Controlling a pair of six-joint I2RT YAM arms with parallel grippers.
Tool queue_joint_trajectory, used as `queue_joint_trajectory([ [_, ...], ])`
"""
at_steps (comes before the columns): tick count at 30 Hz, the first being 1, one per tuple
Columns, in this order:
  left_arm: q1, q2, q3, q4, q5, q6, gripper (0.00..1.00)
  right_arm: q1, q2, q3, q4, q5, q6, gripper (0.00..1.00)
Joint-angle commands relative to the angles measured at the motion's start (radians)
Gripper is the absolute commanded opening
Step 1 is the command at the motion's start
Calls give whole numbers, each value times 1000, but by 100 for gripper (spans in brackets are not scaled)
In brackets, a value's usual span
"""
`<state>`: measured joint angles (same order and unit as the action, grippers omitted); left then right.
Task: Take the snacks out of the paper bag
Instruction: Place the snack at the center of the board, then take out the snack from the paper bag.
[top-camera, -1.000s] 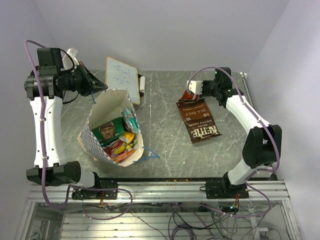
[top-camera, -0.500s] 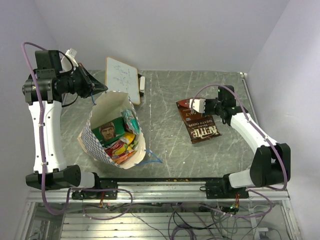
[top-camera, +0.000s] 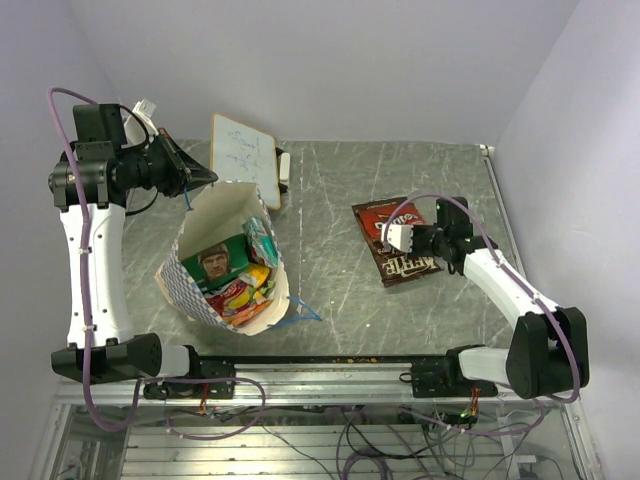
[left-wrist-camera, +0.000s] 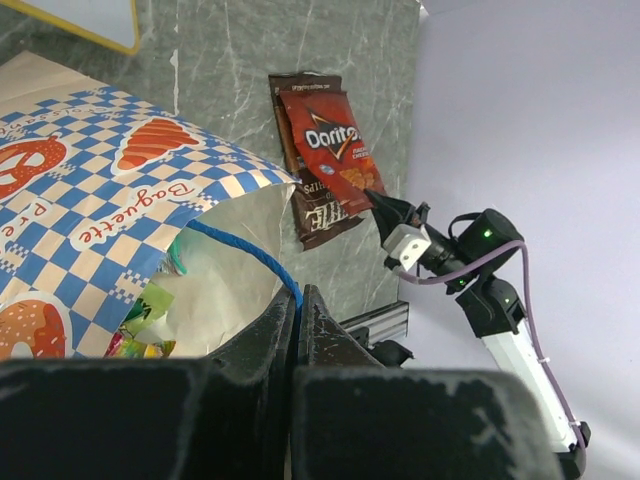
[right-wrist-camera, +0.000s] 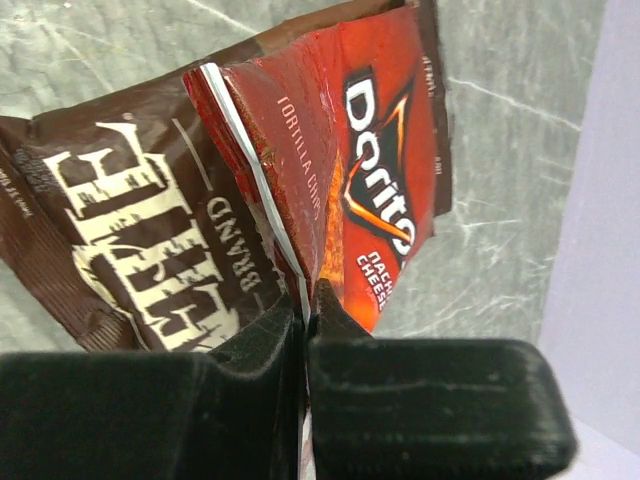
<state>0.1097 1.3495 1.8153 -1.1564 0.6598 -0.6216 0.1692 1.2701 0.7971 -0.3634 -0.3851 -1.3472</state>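
The checkered paper bag (top-camera: 190, 285) stands open at the left, with green (top-camera: 215, 262), teal (top-camera: 262, 240) and yellow-red (top-camera: 240, 292) snacks inside. My left gripper (top-camera: 208, 178) is shut on the bag's blue cord handle (left-wrist-camera: 250, 255) at the far rim; the jaws (left-wrist-camera: 297, 300) pinch the cord. My right gripper (top-camera: 393, 237) is shut on the edge of a red Doritos packet (top-camera: 377, 214), which lies partly over the brown SEA SALT packet (top-camera: 412, 266) on the table. The right wrist view shows the red packet (right-wrist-camera: 385, 190), the brown packet (right-wrist-camera: 120, 250) and the shut gripper (right-wrist-camera: 308, 298).
A white board with scribbles (top-camera: 243, 153) leans at the back, just behind the bag. The bag's second blue handle (top-camera: 303, 310) lies on the table near the front rail (top-camera: 330, 375). The grey table (top-camera: 320, 250) ends at walls on the left, back and right.
My right gripper has moved toward the near edge, drawing the red packet down over the brown packet. My left gripper holds the cord in much the same place.
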Motion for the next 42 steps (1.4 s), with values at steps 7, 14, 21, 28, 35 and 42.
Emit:
queue_joint_trajectory([
  [7, 7, -61, -73, 113, 75, -84, 7, -16, -53, -164, 10, -44, 122, 14],
  [14, 7, -104, -118, 140, 75, -105, 7, -37, -247, -202, -151, -105, 238, 41],
  [21, 8, -150, -188, 177, 72, -126, 7, -33, -410, -210, -224, -186, 340, 68],
  [28, 3, -196, -259, 180, 101, -119, 7, 137, -436, 1, -101, -283, 763, 66],
  [35, -12, -232, -265, 176, 122, -117, 7, 507, -317, 150, 243, -256, 1071, 69],
  [42, -17, -274, -284, 223, 119, -191, 7, 874, 2, 430, 190, -60, 761, 68],
])
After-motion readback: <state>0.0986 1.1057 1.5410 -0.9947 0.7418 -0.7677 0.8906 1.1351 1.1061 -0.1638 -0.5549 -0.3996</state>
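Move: The right hand holds the Doritos bag by one edge above the brown Kettle bag, whose middle lies about 1 cm ahead, 5 cm left and 8 cm below. The open paper bag stands roughly 45 cm to this hand's left and 10 cm nearer the base, its middle some 3 cm above the hand's height. From the left hand, still gripping the paper bag's blue handle, the Kettle bag is about 5 cm ahead, 38 cm right and 35 cm below. Right hand sinks 5 cm, releases the Doritos, then swings 25 cm left and up towards the paper bag. ##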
